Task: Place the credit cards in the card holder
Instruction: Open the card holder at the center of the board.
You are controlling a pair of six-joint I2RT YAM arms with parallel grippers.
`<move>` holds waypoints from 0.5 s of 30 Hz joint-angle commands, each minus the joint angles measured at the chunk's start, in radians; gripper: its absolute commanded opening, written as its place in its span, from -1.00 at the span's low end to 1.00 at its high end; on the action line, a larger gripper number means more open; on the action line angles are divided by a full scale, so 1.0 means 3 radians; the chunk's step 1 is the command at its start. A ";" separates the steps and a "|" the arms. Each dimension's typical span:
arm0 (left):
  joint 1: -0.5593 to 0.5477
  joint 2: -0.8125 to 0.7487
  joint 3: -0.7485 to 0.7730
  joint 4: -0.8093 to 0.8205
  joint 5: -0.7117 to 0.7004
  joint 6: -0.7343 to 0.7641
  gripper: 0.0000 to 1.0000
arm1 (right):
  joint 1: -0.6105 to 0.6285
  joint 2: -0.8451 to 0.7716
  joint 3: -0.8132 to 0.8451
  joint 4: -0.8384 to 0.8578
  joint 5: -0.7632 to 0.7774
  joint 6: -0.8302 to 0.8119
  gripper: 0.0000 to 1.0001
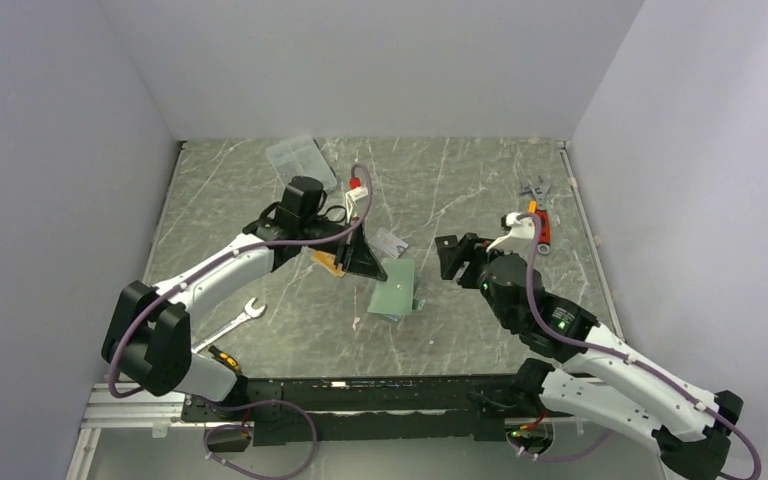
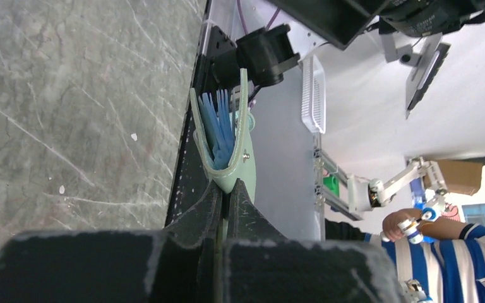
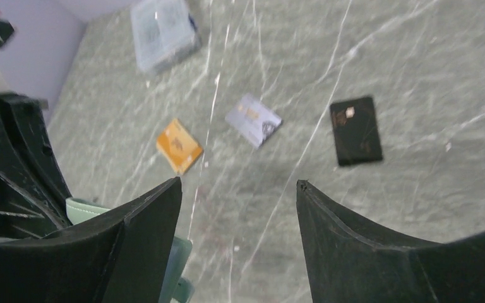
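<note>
The grey-green card holder [image 1: 396, 288] stands half open near the table's middle, its light blue pockets [image 2: 220, 129] showing in the left wrist view. My left gripper [image 1: 372, 265] is shut on the holder's edge [image 2: 232, 180]. An orange-gold credit card [image 3: 179, 146] lies flat on the table, and it shows under the left arm [image 1: 327, 262]. A silvery-white credit card [image 3: 253, 120] lies beside it [image 1: 388, 242]. My right gripper [image 3: 239, 183] is open above the table with nothing between its fingers, just right of the holder [image 1: 452, 258].
A flat black square piece [image 3: 355, 130] lies right of the cards. A clear plastic compartment box [image 1: 300, 160] sits at the back left. A wrench [image 1: 232, 324] lies near the left arm's base. Small hand tools [image 1: 537, 212] lie at the back right.
</note>
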 commanded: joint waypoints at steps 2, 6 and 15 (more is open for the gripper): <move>-0.0096 0.0065 -0.0144 0.0051 -0.0306 0.0320 -0.98 | -0.0169 0.0076 -0.0218 0.0129 -0.0917 0.0236 0.41; -0.0137 0.0367 -0.0111 -0.0072 -0.0825 0.0508 -0.98 | -0.0210 0.0076 -0.0335 0.0116 -0.0929 0.0280 0.41; -0.0261 0.1033 -0.0168 0.0360 -0.1149 0.0145 -0.94 | -0.0296 0.0067 -0.0461 0.0048 -0.0977 0.0296 0.41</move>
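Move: My left hand has the card holder pinched by its spine edge; the holder's middle sits about 4 cm to the right, 2 back and 2 below, with the bare board it goes down to some 22 cm under the hand. From that hand the silver card lies about 18 cm ahead and 2 left, the orange card 15 ahead and 12 left. From my right hand the holder is about 11 cm left, 5 back and 4 lower; the black card is 12 ahead, 3 right and 24 below. I lower the card holder towards the bare board with my left hand, some 14 cm down and speeding up, easing about 3 cm forward and tipping the fingers down by about 20 degrees, the pinch kept shut on the spine. My empty right hand stays wide open and sinks about 7 cm, drifting slightly left and tipping its fingers down some 10 degrees. ##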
